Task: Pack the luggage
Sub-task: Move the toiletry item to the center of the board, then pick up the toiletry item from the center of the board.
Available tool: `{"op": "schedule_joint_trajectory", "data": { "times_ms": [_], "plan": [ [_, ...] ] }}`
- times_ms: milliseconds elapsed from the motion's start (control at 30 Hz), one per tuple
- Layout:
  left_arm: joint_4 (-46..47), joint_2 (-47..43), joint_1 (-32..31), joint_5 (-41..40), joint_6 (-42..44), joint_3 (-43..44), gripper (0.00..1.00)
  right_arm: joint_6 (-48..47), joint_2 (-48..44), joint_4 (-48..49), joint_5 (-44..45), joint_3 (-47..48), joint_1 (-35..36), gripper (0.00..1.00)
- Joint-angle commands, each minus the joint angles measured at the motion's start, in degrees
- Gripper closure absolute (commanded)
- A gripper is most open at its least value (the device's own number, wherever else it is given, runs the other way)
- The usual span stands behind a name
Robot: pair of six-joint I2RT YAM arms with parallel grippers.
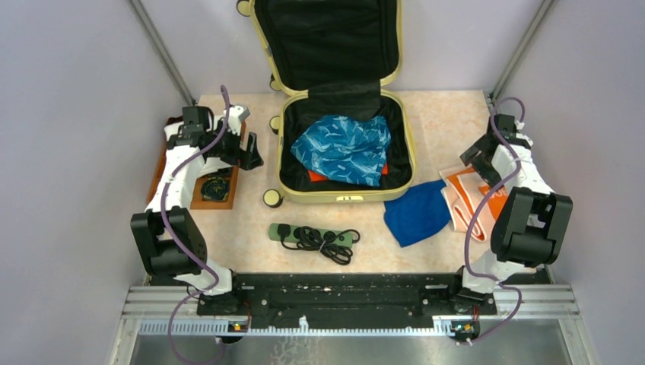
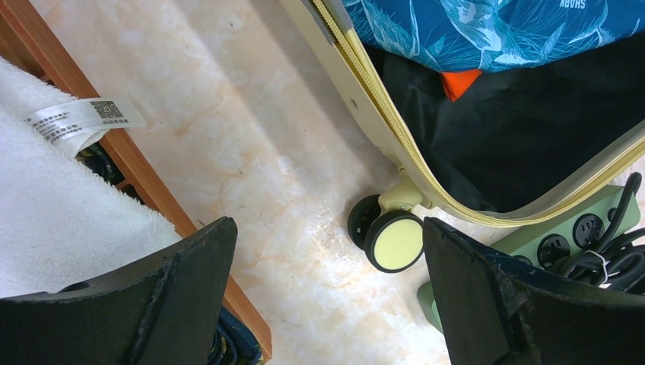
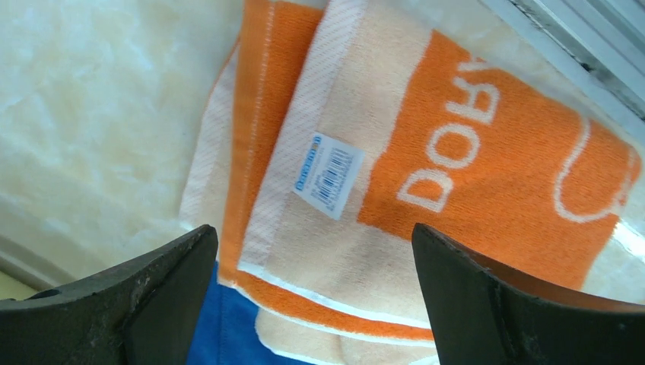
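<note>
The luggage [image 1: 380, 195], a pale yellow hard-shell suitcase, lies open at the back centre with its black-lined lid up against the wall. Inside it lie a blue patterned cloth [image 1: 342, 148] and something orange [image 1: 316, 176] under that. My left gripper [image 1: 249, 156] hangs open left of the case, over bare table beside a wheel [image 2: 394, 242]; in the left wrist view the gripper [image 2: 328, 228] holds nothing. My right gripper [image 1: 475, 163] is open just above an orange and cream towel [image 3: 456, 175], and in the right wrist view the gripper [image 3: 313, 232] is empty.
A plain blue cloth [image 1: 417, 213] lies partly under the orange towel [image 1: 471, 194]. A green power strip with a black cable [image 1: 312, 236] sits in front of the case. A wooden tray [image 1: 217, 186] at the left carries a white towel [image 2: 46, 213].
</note>
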Motion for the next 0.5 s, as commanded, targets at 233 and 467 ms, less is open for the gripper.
{"op": "schedule_joint_trajectory", "data": {
  "times_ms": [233, 467],
  "plan": [
    [0.3, 0.7, -0.2, 1.4, 2.0, 1.8, 0.02, 4.0, -13.4, -5.2, 0.0, -8.6, -13.6, 0.01],
    [-2.1, 0.8, -0.3, 1.9, 2.6, 4.3, 0.02, 2.2, -16.5, -0.6, -1.5, -16.2, -18.0, 0.01]
  ]
}}
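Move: The orange-and-white towel that the open right hand goes for has its middle roughly 6 cm back, 5 cm to the hand's right and 8 cm below. The blue cloth beside it lies about 12 cm back and 17 cm to that hand's left; the suitcase's middle is some 40 cm left and 9 cm ahead. From the idle left hand the towel is about 75 cm to the right, 10 cm back and 15 cm lower. Clear of the towel, the right hand sweeps level back towards the robot, about 11 cm, and some 6 cm to the right, from above the towel's far-left part to its near end. It starts slowly and speeds up, the wrist turning clockwise about 20 degrees while the fingers stay wide open and the arm keeps its height. ##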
